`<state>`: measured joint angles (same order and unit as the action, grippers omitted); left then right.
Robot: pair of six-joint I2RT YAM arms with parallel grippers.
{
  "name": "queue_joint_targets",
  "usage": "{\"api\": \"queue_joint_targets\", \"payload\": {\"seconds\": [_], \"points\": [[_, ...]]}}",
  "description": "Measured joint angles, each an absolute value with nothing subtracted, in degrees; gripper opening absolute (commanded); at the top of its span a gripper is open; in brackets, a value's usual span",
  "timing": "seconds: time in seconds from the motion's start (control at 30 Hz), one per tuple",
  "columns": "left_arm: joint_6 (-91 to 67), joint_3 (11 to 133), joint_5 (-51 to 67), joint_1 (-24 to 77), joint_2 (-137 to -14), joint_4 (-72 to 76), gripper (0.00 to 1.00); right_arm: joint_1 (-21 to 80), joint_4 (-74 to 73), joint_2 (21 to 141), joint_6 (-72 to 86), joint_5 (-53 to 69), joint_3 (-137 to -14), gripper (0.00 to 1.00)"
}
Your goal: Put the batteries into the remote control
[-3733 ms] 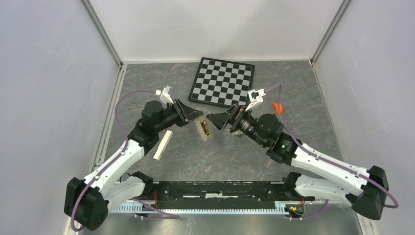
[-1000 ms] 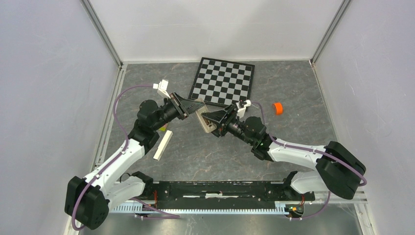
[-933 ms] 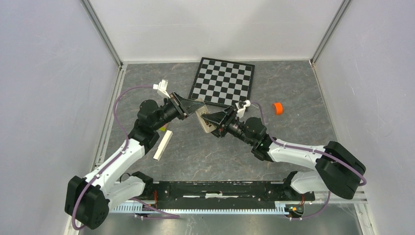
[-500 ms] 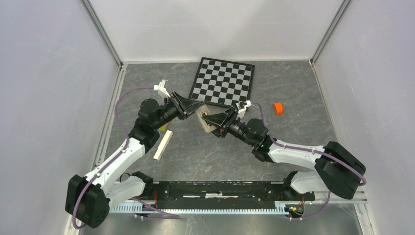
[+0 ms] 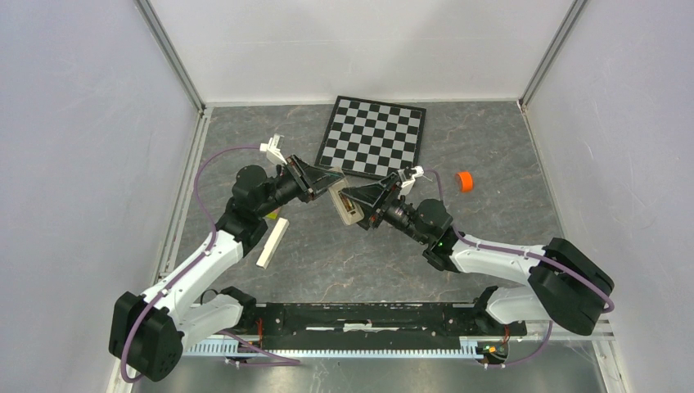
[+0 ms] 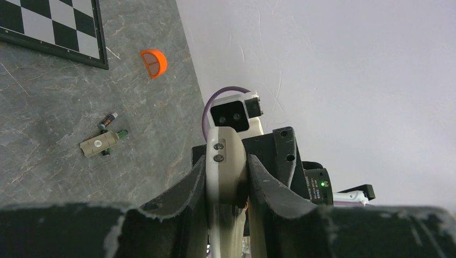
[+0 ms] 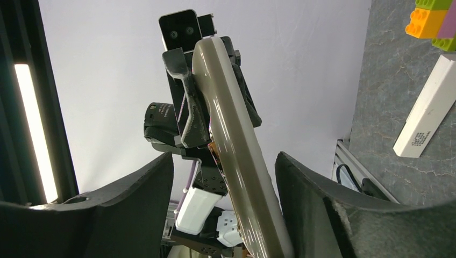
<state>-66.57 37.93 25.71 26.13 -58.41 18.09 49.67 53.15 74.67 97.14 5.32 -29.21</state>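
The remote control (image 5: 344, 207) is off the table, held edge-on between the two arms. My left gripper (image 5: 330, 182) is shut on one end of it; the left wrist view shows both fingers pressed on its pale body (image 6: 226, 161). My right gripper (image 5: 352, 200) is open around the other end. In the right wrist view the remote (image 7: 231, 123) runs between the fingers (image 7: 134, 199) with a gap on the left side. Two small batteries (image 6: 109, 119) lie on the table beside a small beige piece (image 6: 98, 144). They are hidden in the top view.
A long cream block (image 5: 272, 241) lies left of centre and also shows in the right wrist view (image 7: 427, 115), beside toy bricks (image 7: 430, 19). An orange cap (image 5: 465, 181) sits at the right. A chessboard (image 5: 372, 135) lies at the back.
The remote was already held off the table 3.7 s ago and is now a little higher in my left gripper. The right arm has swung in around it. Over the last second both shifted only slightly.
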Motion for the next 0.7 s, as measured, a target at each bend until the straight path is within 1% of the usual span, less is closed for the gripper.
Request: {"api": "queue_joint_targets", "payload": {"seconds": [0.1, 0.17, 0.57, 0.67, 0.7], "points": [[-66.5, 37.9, 25.9, 26.1, -58.4, 18.1, 0.02, 49.4, 53.1, 74.6, 97.0, 5.3, -29.2, 0.71], [-66.2, 37.9, 26.1, 26.1, -58.4, 18.2, 0.02, 49.2, 53.0, 74.7, 97.0, 5.4, -29.2, 0.67], [-64.5, 37.9, 26.5, 26.0, -57.8, 19.3, 0.02, 49.0, 54.8, 76.9, 97.1, 6.4, -29.3, 0.38], [-65.8, 37.9, 26.5, 25.9, -57.8, 19.6, 0.02, 49.0, 55.3, 76.9, 97.0, 6.5, -29.3, 0.36], [-66.0, 37.9, 26.5, 25.9, -57.8, 19.6, 0.02, 49.0, 55.4, 76.9, 97.0, 6.6, -29.3, 0.38]]}}
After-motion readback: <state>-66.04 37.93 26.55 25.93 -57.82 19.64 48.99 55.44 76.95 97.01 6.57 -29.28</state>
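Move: The open right fingers straddle the remote control, its battery compartment about 1 cm to that hand's left, at fingertip height. On the table some 24 cm below the right hand, the loose batteries with the cover lie about 13 cm right and 4 cm back; the chessboard's middle is some 17 cm ahead and 5 cm right. From the left hand, which grips the remote's far end, the compartment is about 5 cm back and 3 cm right. The right hand dips a little over 1 cm over the remote, easing about half a centimetre forward, then comes back up most of the way while its fingers close from about three-quarters open to under half, bringing the upper finger against the compartment side with the lower one still clear beneath. The left hand keeps its pinch on the remote's end and lifts it about 1 cm, its fingers tipping up a few degrees and partly back. ##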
